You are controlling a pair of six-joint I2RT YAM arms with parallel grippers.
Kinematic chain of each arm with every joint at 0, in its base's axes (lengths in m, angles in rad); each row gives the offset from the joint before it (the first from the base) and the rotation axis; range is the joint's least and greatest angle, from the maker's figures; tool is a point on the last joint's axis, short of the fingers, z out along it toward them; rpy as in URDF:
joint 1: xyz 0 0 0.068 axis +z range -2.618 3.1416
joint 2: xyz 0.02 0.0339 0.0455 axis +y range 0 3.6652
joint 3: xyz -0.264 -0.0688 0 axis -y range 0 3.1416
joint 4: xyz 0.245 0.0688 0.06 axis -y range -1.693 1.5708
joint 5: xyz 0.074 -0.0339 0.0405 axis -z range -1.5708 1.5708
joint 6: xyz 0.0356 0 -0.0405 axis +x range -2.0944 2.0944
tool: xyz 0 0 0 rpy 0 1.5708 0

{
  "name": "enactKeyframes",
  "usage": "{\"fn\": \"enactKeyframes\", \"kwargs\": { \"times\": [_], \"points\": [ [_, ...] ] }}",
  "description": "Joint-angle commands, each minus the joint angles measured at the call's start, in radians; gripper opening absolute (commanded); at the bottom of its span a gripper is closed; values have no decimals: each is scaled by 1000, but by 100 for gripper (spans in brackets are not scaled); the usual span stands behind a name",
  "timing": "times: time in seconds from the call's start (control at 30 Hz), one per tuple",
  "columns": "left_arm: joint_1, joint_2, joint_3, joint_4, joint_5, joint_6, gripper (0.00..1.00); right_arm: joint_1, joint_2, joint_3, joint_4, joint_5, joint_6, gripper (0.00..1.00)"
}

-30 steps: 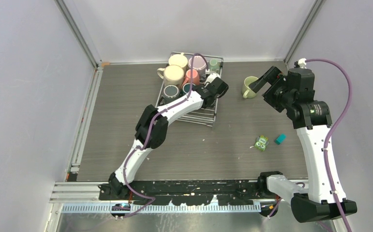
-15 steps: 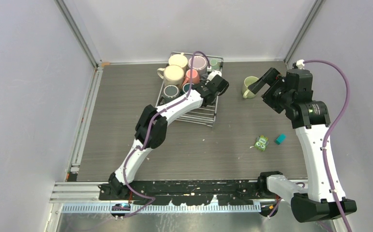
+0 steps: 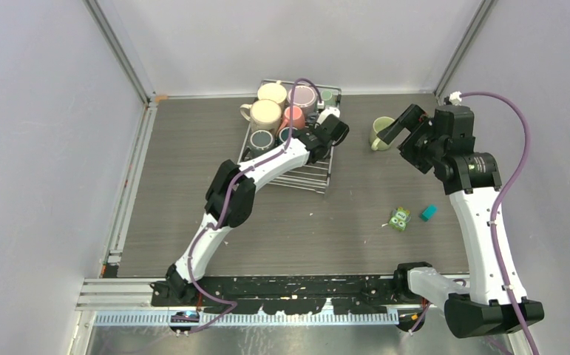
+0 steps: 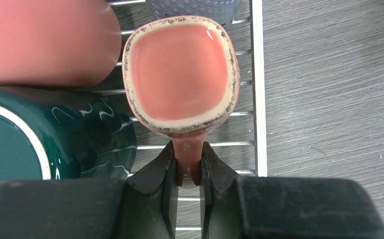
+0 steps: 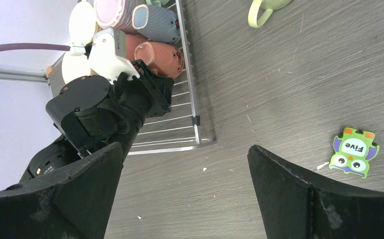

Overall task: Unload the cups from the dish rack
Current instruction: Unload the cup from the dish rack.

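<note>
In the left wrist view a salmon pink cup (image 4: 180, 72) stands upside down in the dish rack (image 4: 257, 99), near its right rim. My left gripper (image 4: 187, 155) is shut on its handle. A second pink cup (image 4: 45, 40), a dark teal cup (image 4: 55, 144) and a grey cup (image 4: 194, 6) crowd beside it. From above, cream (image 3: 267, 113), mauve (image 3: 302, 96) and other cups fill the far end of the dish rack (image 3: 304, 177); my left gripper (image 3: 324, 124) reaches over it. A pale green cup (image 3: 380, 132) stands on the table. My right gripper (image 5: 185, 191) hangs open near it, holding nothing.
A green owl toy (image 3: 399, 218) and a small teal block (image 3: 429, 213) lie on the table at the right. The near half of the rack shows bare wires. Metal frame rails and pale walls close in the table's sides and back.
My left gripper has shut on the salmon cup's handle and edged slightly deeper over the rack. The right arm has lowered a little, still open.
</note>
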Motion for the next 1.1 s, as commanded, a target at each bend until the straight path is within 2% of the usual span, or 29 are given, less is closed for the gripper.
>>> {"fn": "enactKeyframes", "kwargs": {
  "times": [0.0,0.3,0.5,0.8,1.07],
  "points": [
    [5,-83,-43,38,26,31,0,6,1,-8,51,-16,4,100],
    [5,-268,-170,132,94,53,0,14,39,-79,198,-111,69,100],
    [5,-369,-217,136,139,35,0,21,72,-130,323,-180,134,100],
    [14,-541,-258,118,267,-62,0,26,110,-226,585,-308,260,100],
    [31,-659,-269,111,423,-186,0,38,111,-307,892,-425,396,100]
  ]
}}
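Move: My left fingers are already closed on the coral cup's handle, with the cup's body about 5 cm ahead. The dark green cup is some 10 cm left and 3 cm ahead, the pink cup 9 cm left and 11 cm ahead, and the blue-grey cup about 11 cm ahead and 1 cm right. My open right gripper waits roughly 19 cm right, 15 cm back and 21 cm above. From that right hand, the coral cup lies about 20 cm ahead, 19 cm left and 23 cm below. Keeping my pinch on the handle, I first ease my left hand back a little, then lift the coral cup up out of the rack, about 19 cm up and 8 cm back, rolling its right side up nearly 30 degrees. Meanwhile I bring my wide-open right hand left and forward about 10 cm towards the rising cup, dipping slightly and rolling its left side up some 25 degrees. ##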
